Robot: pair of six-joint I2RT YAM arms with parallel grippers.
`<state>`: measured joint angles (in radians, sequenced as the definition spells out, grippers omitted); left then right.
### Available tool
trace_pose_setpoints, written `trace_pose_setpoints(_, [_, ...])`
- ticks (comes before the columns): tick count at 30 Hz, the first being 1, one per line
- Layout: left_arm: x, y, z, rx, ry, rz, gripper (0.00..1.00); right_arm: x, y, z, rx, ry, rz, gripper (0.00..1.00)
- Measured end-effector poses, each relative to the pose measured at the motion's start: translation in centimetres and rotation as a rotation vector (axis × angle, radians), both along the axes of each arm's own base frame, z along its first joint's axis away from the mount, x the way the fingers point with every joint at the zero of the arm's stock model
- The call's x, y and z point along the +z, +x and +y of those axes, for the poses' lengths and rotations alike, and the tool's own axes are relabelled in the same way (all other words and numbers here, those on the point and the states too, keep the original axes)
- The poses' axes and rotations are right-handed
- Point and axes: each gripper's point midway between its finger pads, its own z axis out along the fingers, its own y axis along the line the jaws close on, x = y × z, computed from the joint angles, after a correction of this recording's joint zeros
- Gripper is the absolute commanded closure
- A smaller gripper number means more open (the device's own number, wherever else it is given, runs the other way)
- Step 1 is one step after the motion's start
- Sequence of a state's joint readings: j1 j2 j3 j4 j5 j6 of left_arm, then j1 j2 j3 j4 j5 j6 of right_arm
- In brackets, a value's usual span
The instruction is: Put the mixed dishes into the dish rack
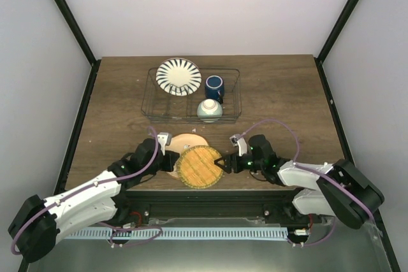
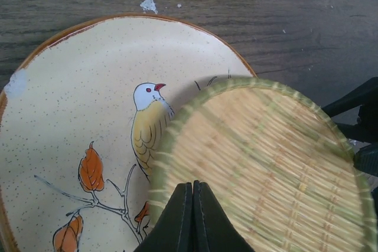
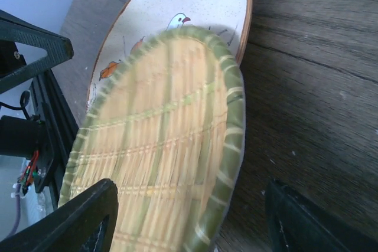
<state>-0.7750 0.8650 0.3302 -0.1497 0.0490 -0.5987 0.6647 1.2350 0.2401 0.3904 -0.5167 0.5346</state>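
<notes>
The yellow-orange woven plate (image 1: 199, 166) lies tilted over the near part of the cream plate with a bird pattern (image 1: 186, 141) at the table's front. My left gripper (image 1: 173, 162) is shut, its tips (image 2: 193, 184) resting together on the woven plate's (image 2: 266, 163) left rim, nothing between them. My right gripper (image 1: 223, 160) is open, with its fingers astride the woven plate's (image 3: 165, 146) right rim. The wire dish rack (image 1: 237, 93) at the back holds the blue-striped white plate (image 1: 178, 76), the dark blue mug (image 1: 214, 86) and the mint-green bowl (image 1: 209, 110).
Bare wooden table lies to the left and right of the rack and between the rack and the two plates. White walls with black frame posts enclose the table. Small white chips (image 2: 148, 4) lie on the wood beyond the cream plate (image 2: 77, 104).
</notes>
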Motion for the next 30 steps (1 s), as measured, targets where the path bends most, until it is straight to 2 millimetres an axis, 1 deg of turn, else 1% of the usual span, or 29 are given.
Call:
trace_pose_setpoints(5, [-0.1, 0.0, 0.0, 0.000, -0.001, -0.002, 1.00, -0.2, -0.1, 0.6, 0.029, 0.025, 0.008, 0.37])
trace_pose_setpoints(10, [-0.3, 0.0, 0.0, 0.001, 0.003, 0.002, 1.00, -0.9, -0.6, 0.8, 0.055, 0.025, 0.041, 0.49])
trace_pose_setpoints(12, [-0.5, 0.0, 0.0, 0.001, 0.004, 0.003, 1.00, -1.2, -0.8, 0.9, 0.063, 0.023, 0.049, 0.51])
trace_pose_setpoints(15, [-0.9, -0.1, 0.2, 0.002, 0.009, 0.008, 1.00, -1.4, -1.0, 0.9, 0.072, 0.021, 0.063, 0.56])
trace_pose_setpoints(20, [-0.9, -0.1, 0.2, 0.002, 0.009, 0.008, 1.00, -1.5, -1.2, 1.0, 0.085, 0.024, 0.075, 0.56])
trace_pose_setpoints(23, [-0.8, -0.1, 0.1, 0.002, 0.007, 0.005, 1.00, -1.5, -1.2, 1.2, 0.090, 0.026, 0.081, 0.59])
trace_pose_setpoints(26, [-0.9, -0.1, 0.1, 0.001, 0.006, 0.005, 1.00, -1.5, -1.2, 1.4, 0.097, 0.030, 0.085, 0.66])
trace_pose_setpoints(30, [-1.2, -0.1, 0.2, 0.001, 0.010, 0.010, 1.00, -1.4, -1.2, 1.9, 0.108, 0.037, 0.096, 0.81])
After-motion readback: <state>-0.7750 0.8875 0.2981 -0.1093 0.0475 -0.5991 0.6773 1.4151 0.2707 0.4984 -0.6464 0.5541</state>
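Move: The woven plate's middle lies about 7 cm to the right hand's left, 1 cm back and 1 cm below, its near rim in front of the open fingers. The bird plate peeks out beneath, 11 cm left of the hand, 2 cm ahead and 3 cm lower; the bowl in the rack is some 18 cm ahead and 4 cm left. From the left hand, the woven plate's middle is about 8 cm right, 1 cm back and 3 cm below. The right hand eases some 2–3 cm left, down and back, closing its fingers most of the way around the woven plate's right rim. ##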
